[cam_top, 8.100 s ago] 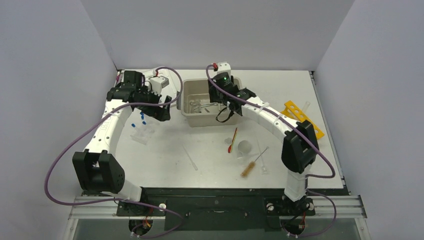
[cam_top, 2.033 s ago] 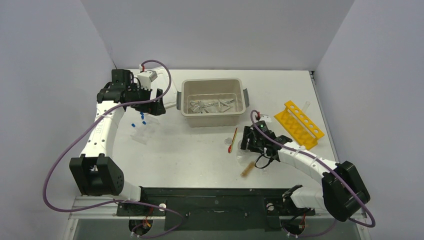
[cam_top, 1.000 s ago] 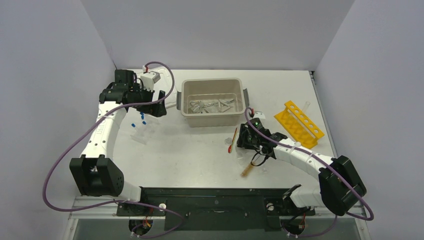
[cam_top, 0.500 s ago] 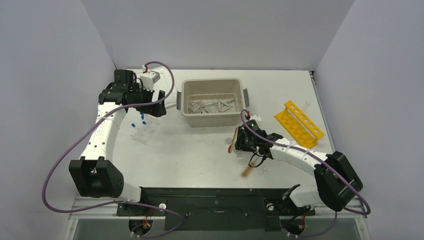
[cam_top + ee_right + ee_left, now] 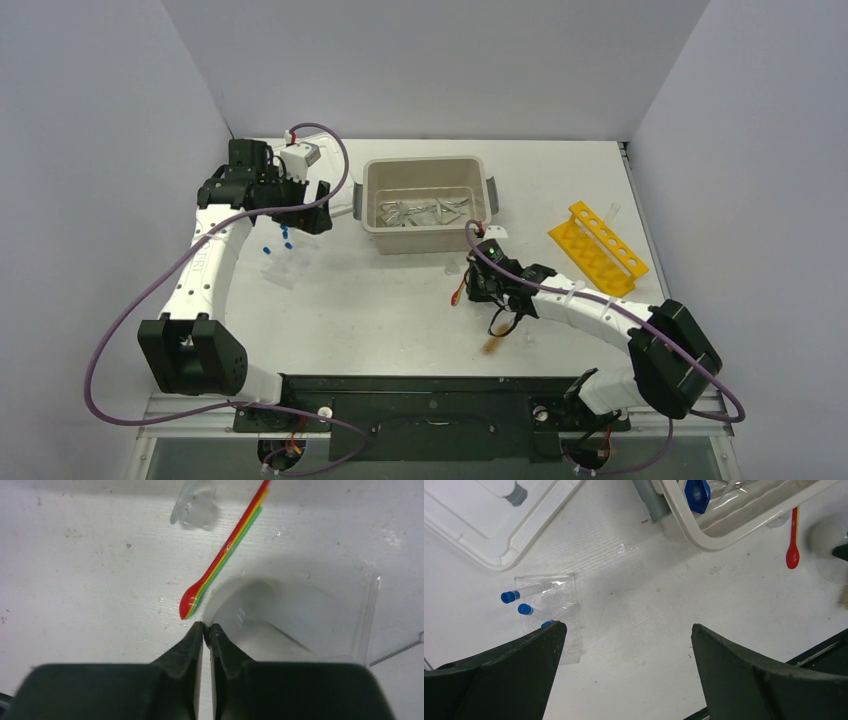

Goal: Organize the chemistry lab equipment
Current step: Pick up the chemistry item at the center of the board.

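My right gripper is shut on the near wall of a clear glass beaker that lies on the table. Just left of the beaker lies the green-and-red spatula, with a small clear vial beyond it. From above, the right gripper covers the beaker. A brown-bristled brush lies near the front edge. The left gripper hangs open and empty above bare table, next to blue-capped tubes on a clear sheet.
The beige tub stands at the back centre with metal forceps inside. Its white lid lies at the far left. A yellow tube rack sits to the right.
The right arm slid left toward the spatula and its jaws closed from half open onto the beaker wall. The left arm has held still.
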### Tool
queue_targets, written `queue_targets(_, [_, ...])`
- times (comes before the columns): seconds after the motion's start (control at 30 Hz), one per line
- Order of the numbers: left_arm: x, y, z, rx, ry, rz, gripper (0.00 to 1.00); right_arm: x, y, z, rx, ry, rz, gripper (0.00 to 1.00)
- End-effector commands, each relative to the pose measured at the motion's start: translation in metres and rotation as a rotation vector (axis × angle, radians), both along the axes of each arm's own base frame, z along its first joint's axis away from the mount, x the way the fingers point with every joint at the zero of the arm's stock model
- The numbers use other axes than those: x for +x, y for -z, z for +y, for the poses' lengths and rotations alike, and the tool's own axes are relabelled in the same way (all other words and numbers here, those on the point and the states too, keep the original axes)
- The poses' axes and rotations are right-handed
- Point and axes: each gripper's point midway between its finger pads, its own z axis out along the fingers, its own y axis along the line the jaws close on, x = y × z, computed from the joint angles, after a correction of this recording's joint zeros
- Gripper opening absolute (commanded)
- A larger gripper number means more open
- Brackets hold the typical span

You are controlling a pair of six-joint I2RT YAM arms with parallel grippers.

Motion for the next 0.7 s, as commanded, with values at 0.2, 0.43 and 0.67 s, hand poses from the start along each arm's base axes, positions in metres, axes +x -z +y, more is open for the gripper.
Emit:
queue_targets(0.2, [-0.003,-0.011,0.003,0.027,0.01,-0.059,0.97,0.017,-0.038,0.029,0.046,-0.096,-0.087,0.0])
queue_targets(0.43, [-0.005,-0.007,0.006,0.041,0.011,-0.061,0.97,0.019,-0.035,0.033,0.027,-0.13,-0.074,0.0])
queue_targets(0.67, [-0.006,-0.003,0.005,0.034,0.013,-0.056,0.97,0.037,-0.059,0.041,-0.019,-0.157,-0.11,0.0])
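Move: The right hand already has the translucent bowl by its rim, low over the table. The grey box's middle lies about 19 cm ahead and 10 cm to its left. The red spoon is 4 cm ahead and 1 cm left, with the small clear lid 6 cm ahead and 4 cm left; the bristle brush lies some 6 cm back and 7 cm right. From the left hand, the box is roughly 8 cm ahead, 20 cm right and 14 cm below. Leftward and up, with some forward reach, the right hand carries the bowl about 3.5 cm towards the box and over the spoon, turning slightly counter-clockwise. Its fingers finish shutting at the very start and keep the rim pinched; the rise comes early, then levels off. The open, empty left hand eases down and back by about 1.5 cm. ##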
